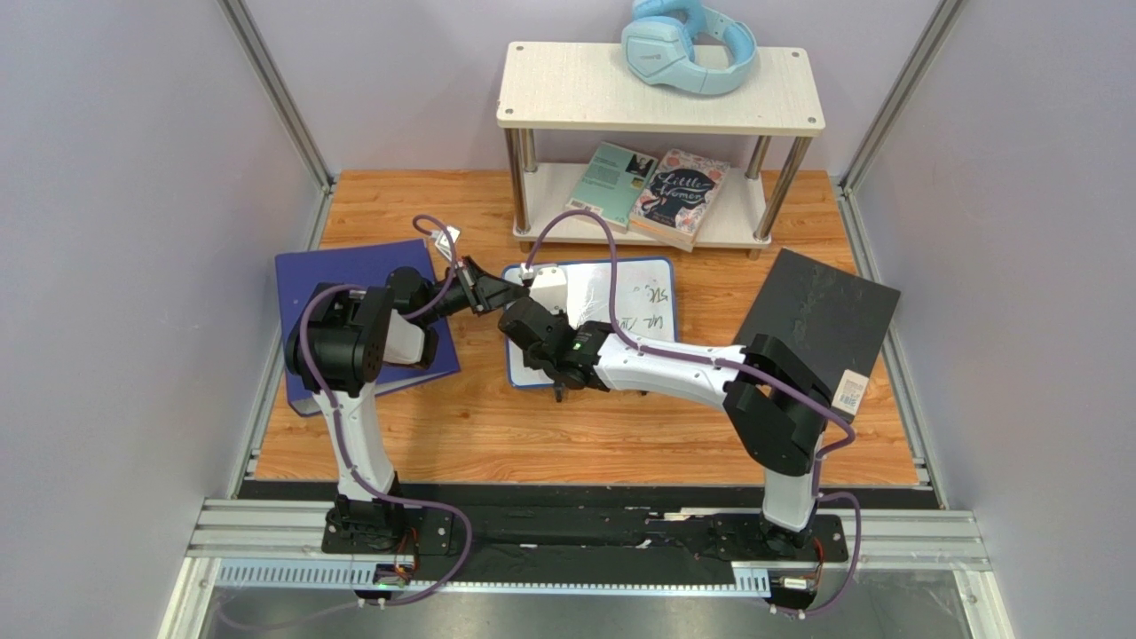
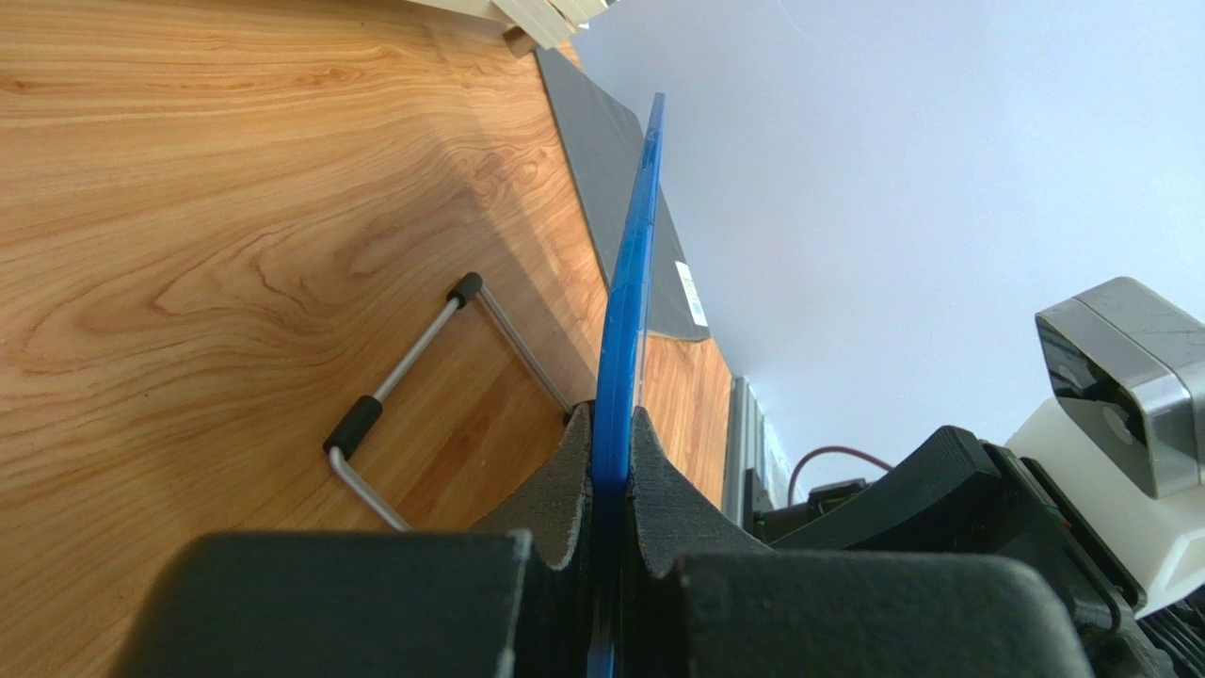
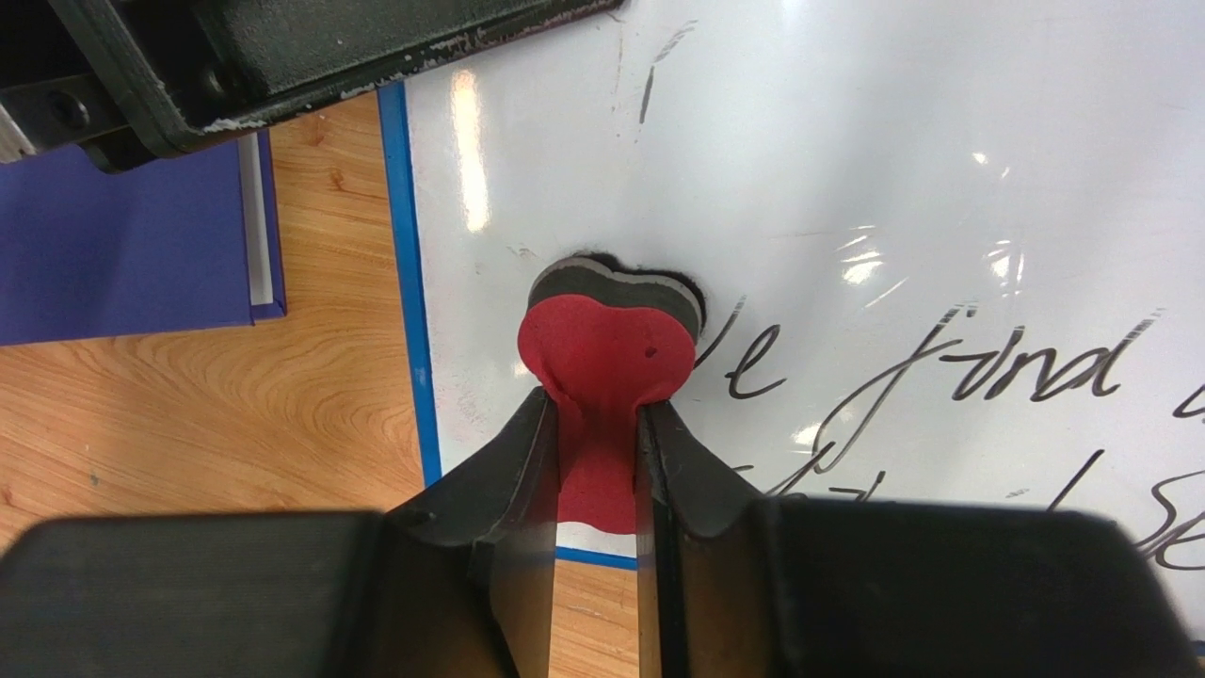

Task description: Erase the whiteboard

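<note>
The whiteboard (image 1: pixel 638 301), glossy white with a thin blue frame, lies mid-table with dark handwriting (image 3: pixel 990 370) on it. My left gripper (image 1: pixel 518 285) is shut on the board's blue frame (image 2: pixel 632 254) at its far left corner, and the fingertips (image 2: pixel 577 449) pinch the edge. A wire stand with black feet (image 2: pixel 408 393) shows under the board. My right gripper (image 3: pixel 594 413) is shut on a red eraser with a dark felt base (image 3: pixel 611 339). It presses the eraser on the board near the left edge, just left of the writing. The board's near left part (image 1: pixel 534 373) is hidden by the right arm.
A dark blue binder (image 1: pixel 350 286) lies under the left arm. A plain black board (image 1: pixel 816 320) lies at the right. A white two-tier shelf (image 1: pixel 560 93) stands at the back with blue headphones (image 1: pixel 687 47) on top and books (image 1: pixel 660 189) below.
</note>
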Available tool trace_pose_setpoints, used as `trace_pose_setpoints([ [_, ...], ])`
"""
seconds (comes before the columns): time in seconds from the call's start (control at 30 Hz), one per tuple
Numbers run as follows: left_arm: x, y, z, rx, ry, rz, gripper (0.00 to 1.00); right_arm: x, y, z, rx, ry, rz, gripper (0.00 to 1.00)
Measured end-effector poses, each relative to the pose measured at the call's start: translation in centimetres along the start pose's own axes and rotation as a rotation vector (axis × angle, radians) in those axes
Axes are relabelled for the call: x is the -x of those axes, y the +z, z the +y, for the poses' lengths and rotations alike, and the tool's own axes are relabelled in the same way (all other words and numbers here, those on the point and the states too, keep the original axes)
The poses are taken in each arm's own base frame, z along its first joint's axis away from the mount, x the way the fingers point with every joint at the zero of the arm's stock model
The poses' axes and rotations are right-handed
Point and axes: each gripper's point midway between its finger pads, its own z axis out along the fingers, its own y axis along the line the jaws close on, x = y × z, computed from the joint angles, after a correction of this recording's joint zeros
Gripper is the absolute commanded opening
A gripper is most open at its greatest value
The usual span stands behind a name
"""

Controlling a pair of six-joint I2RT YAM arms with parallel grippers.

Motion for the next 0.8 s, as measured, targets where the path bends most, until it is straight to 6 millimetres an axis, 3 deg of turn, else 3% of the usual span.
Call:
trace_pose_setpoints([
  [0.23,0.0,0.1,0.0,-0.001,0.001,-0.001,0.0,-0.3,-0.4,-2.0,-0.028,0.013,0.011,0.0],
  [0.57,0.0,0.2,0.0,0.002,-0.006,-0.005,0.0,1.8,-0.4,-9.9,-0.073,0.196,0.059,0.0],
  [0.8,0.1,0.4,0.0,0.008,-0.014,-0.015,0.0,3.0,0.0,-12.6,-0.063,0.315,0.092,0.0],
])
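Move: The right hand holds the red eraser against the left part of the whiteboard. The word "find" in the middle line lies about 8 cm to its right, 2 cm ahead and 2 cm lower. The bottom line of writing is about 9 cm right and 2 cm back, and the last top-line letters 18 cm right and 8 cm ahead. From the left hand, pinching the board's left edge, "find" is some 11 cm right, 6 cm back and 3 cm lower. Sweeping to the right, first almost straight and then bearing forward too, the right hand wipes the held eraser about 12 cm along the board through the middle line of writing, ending 4 to 5 cm farther forward. It gathers speed, then eases off, while the wrist turns some 15 degrees clockwise and tips down about 10. The left fingers keep their pinch on the board's left edge. ##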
